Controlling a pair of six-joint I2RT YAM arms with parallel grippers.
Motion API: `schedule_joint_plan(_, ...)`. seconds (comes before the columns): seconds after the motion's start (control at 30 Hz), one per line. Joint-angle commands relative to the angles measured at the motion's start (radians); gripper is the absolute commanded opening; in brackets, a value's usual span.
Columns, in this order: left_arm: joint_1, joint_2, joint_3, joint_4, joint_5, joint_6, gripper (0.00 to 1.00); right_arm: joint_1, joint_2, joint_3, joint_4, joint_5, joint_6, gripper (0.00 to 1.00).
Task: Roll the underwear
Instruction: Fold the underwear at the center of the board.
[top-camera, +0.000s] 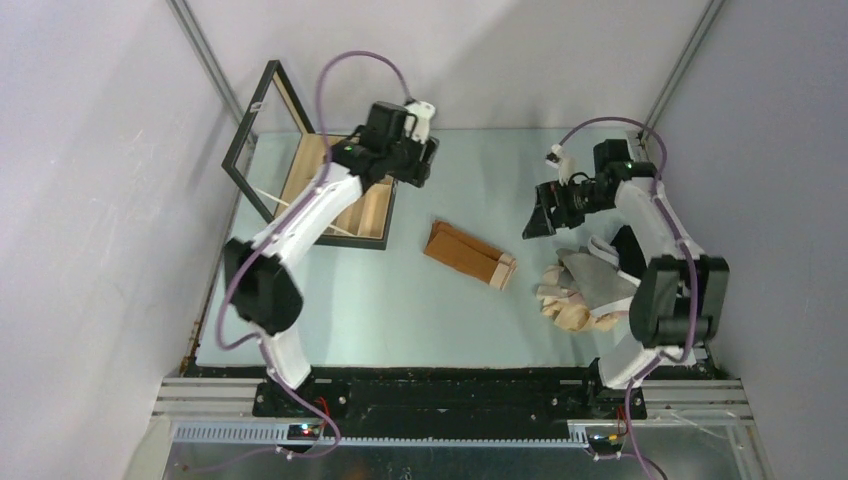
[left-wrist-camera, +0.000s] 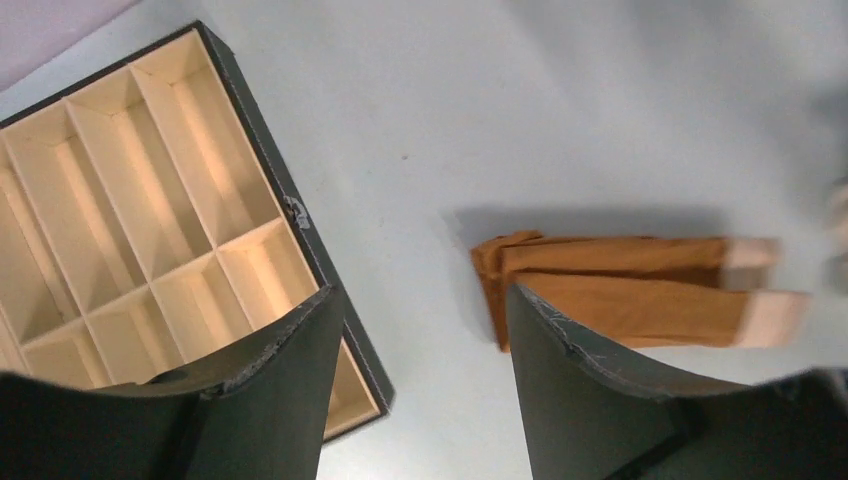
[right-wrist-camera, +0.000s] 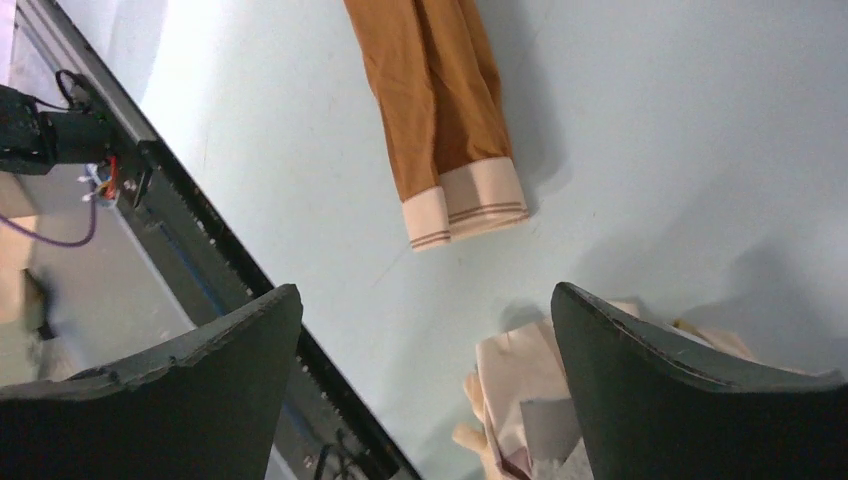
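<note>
A rust-brown underwear (top-camera: 468, 254) with a pale waistband lies folded into a long strip at the table's middle; it also shows in the left wrist view (left-wrist-camera: 620, 290) and the right wrist view (right-wrist-camera: 435, 100). A loose pile of grey, beige and pale pink underwear (top-camera: 585, 290) sits at the right, partly under my right arm, with its edge in the right wrist view (right-wrist-camera: 520, 380). My left gripper (top-camera: 415, 160) (left-wrist-camera: 422, 290) hangs open and empty, above and left of the strip. My right gripper (top-camera: 537, 215) (right-wrist-camera: 428, 290) hangs open and empty between the strip and the pile.
A black-framed wooden box with compartments (top-camera: 352, 240) (left-wrist-camera: 300, 225) stands at the back left, its lid raised, under my left arm. The table's near edge is a black rail (right-wrist-camera: 200, 230) with cables. Grey walls close in both sides.
</note>
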Motion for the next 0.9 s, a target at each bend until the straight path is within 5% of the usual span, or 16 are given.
schedule_joint_plan(0.0,0.028,-0.155,-0.151,0.035,0.079,-0.317,0.67,0.031,-0.105,-0.135,0.279,-0.023,0.021,0.99)
schedule_joint_plan(0.13,0.033,-0.206,-0.402,0.142,0.258,-0.457,0.66,0.142,0.060,-0.007,0.128,0.059,-0.116,0.99)
schedule_joint_plan(0.3,0.033,-0.236,-0.560,0.165,0.243,-0.474,0.67,0.226,0.178,0.084,0.087,0.153,-0.205,0.86)
schedule_joint_plan(0.87,0.033,-0.319,-0.634,0.182,0.172,-0.433,0.71,0.288,0.324,0.141,-0.002,0.177,-0.270,0.68)
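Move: The folded underwear is about 13 cm to the right hand's left, level with it in reach and some 13 cm below; its pale waistband end is the nearer one. The clothes pile sits roughly 16 cm to this hand's right and 5 cm nearer the base. From the high left hand the underwear lies about 8 cm back, 12 cm right and 16 cm down, with the divided box some 17 cm left and 7 cm farther out. No touch can be made out: the right hand, after a small lift, sinks nearly 10 cm and goes about 6 cm left to just over the waistband end, turning counter-clockwise some 20 degrees while its wide fingers narrow to about two-thirds. The left hand rises about 5 cm, then swoops back and down and eases up a little, ending some 12 cm back and 10 cm lower, open fingers tipped more steeply down. ##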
